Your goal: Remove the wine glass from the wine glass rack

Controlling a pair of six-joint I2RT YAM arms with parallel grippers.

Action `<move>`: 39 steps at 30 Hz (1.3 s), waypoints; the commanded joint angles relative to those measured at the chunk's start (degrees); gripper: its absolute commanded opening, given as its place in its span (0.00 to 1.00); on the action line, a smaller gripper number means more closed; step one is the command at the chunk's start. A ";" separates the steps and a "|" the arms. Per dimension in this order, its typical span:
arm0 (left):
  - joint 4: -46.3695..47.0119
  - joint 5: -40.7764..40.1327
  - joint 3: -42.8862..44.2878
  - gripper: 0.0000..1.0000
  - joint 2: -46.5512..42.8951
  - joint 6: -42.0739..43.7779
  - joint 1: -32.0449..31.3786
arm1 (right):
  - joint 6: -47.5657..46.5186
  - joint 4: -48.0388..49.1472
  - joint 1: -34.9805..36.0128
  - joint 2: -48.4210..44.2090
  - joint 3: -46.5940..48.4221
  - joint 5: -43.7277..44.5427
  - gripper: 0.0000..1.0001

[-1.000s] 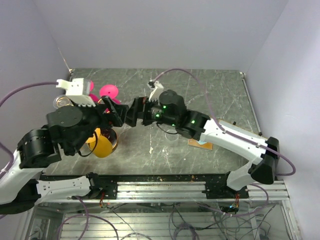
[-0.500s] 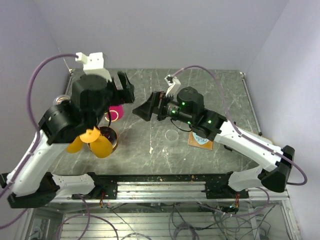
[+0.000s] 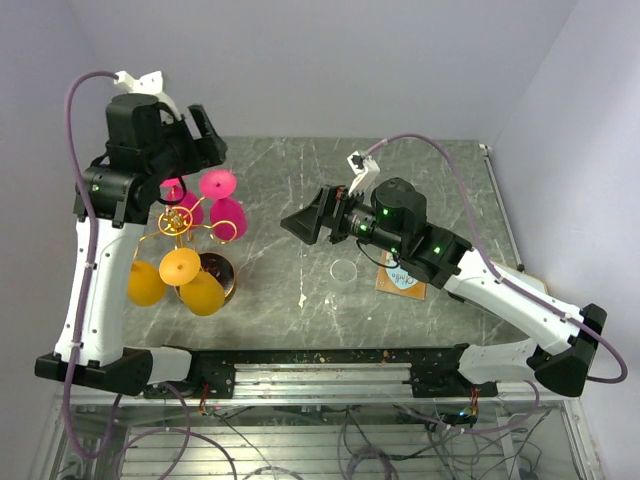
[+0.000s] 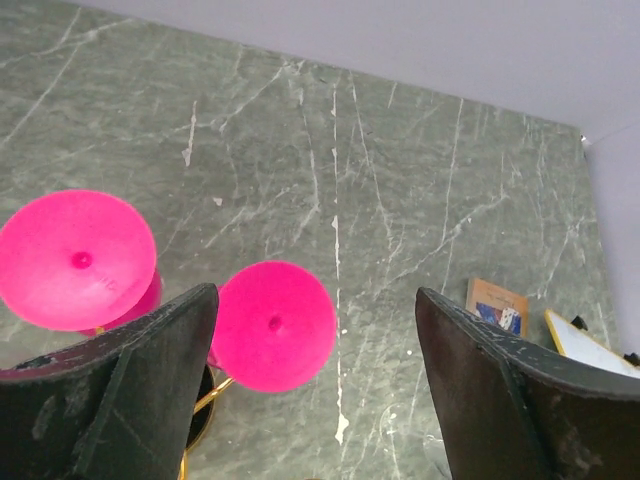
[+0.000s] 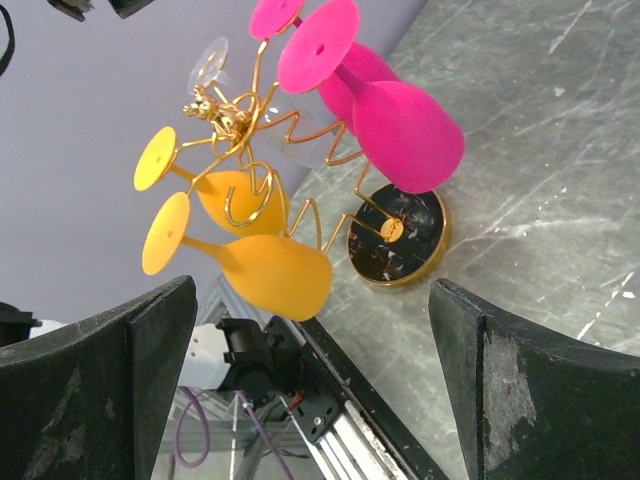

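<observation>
The gold wire wine glass rack (image 3: 176,226) stands at the table's left on a round shiny base (image 3: 226,276). It holds pink wine glasses (image 3: 228,214) and orange ones (image 3: 203,292), all hanging bowl-down and outward. My left gripper (image 3: 190,148) hovers high over the rack, open; in its wrist view a pink glass foot (image 4: 272,325) lies below, between the fingers (image 4: 140,390), untouched. My right gripper (image 3: 306,222) is open to the right of the rack, pointing at it. Its wrist view shows the rack (image 5: 228,112), a pink bowl (image 5: 405,135), an orange bowl (image 5: 272,276) and a faint clear glass (image 5: 212,62).
A clear round rim (image 3: 343,270) rests on the marble table (image 3: 420,180) right of the rack, and a small printed card (image 3: 400,280) lies under the right arm. The black rail (image 3: 330,362) runs along the near edge.
My left arm has swung back to the left, staying high. My right gripper has drawn back to the right, away from the rack.
</observation>
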 commanded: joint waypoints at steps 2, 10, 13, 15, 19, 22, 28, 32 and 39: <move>0.44 14.35 -4.63 0.86 -2.15 0.05 8.36 | -3.32 -1.34 -0.71 -0.84 -0.32 -0.59 0.99; -1.18 14.54 -9.78 0.72 -2.43 0.95 12.41 | -4.99 -1.49 -1.33 -1.23 -0.86 -0.85 1.00; -1.34 15.80 -11.19 0.68 -1.46 1.48 12.87 | -5.00 -1.01 -1.50 -1.52 -1.43 -0.72 1.00; -1.05 16.29 -11.91 0.64 -0.99 1.45 12.90 | -5.00 -0.86 -1.70 -1.47 -1.42 -0.94 1.00; -2.04 15.79 -12.00 0.60 -0.39 1.95 12.95 | -5.11 -1.12 -1.88 -1.32 -1.17 -1.17 1.00; -2.58 14.18 -13.03 0.61 -1.13 2.61 12.95 | -5.16 -1.09 -2.08 -1.46 -1.40 -1.03 1.00; -1.35 17.68 -15.85 0.59 -1.73 2.32 12.97 | -5.03 -0.71 -2.36 -1.24 -1.28 -1.72 1.00; -0.71 18.31 -16.34 0.54 -1.70 1.80 12.96 | -4.88 -0.75 -2.43 -1.35 -1.21 -1.67 1.00; -1.16 15.75 -16.66 0.39 -2.43 1.94 12.92 | -4.92 -0.92 -2.48 -1.90 -1.16 -1.26 1.00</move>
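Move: The foot of the right-hand pink wine glass, hanging on the rack, lies about 12 cm below the left gripper, roughly 2 cm ahead and 1 cm to its left. The other pink foot stands some 9 cm to the left of it and 5 cm higher, about level with it in reach; the rack's centre ring lies 8 cm to its left and 7 cm farther back. From the right gripper the aimed-at foot is some 19 cm left, 6 cm ahead and 6 cm lower. Bring the left gripper down about 10 cm onto the foot of the right-hand pink glass, easing some 3 cm left early in the descent and tipping the fingers roughly 15 degrees further down. Close the wide-open fingers to about half as you go, until the tips are over the foot's left part and seem to touch it. ##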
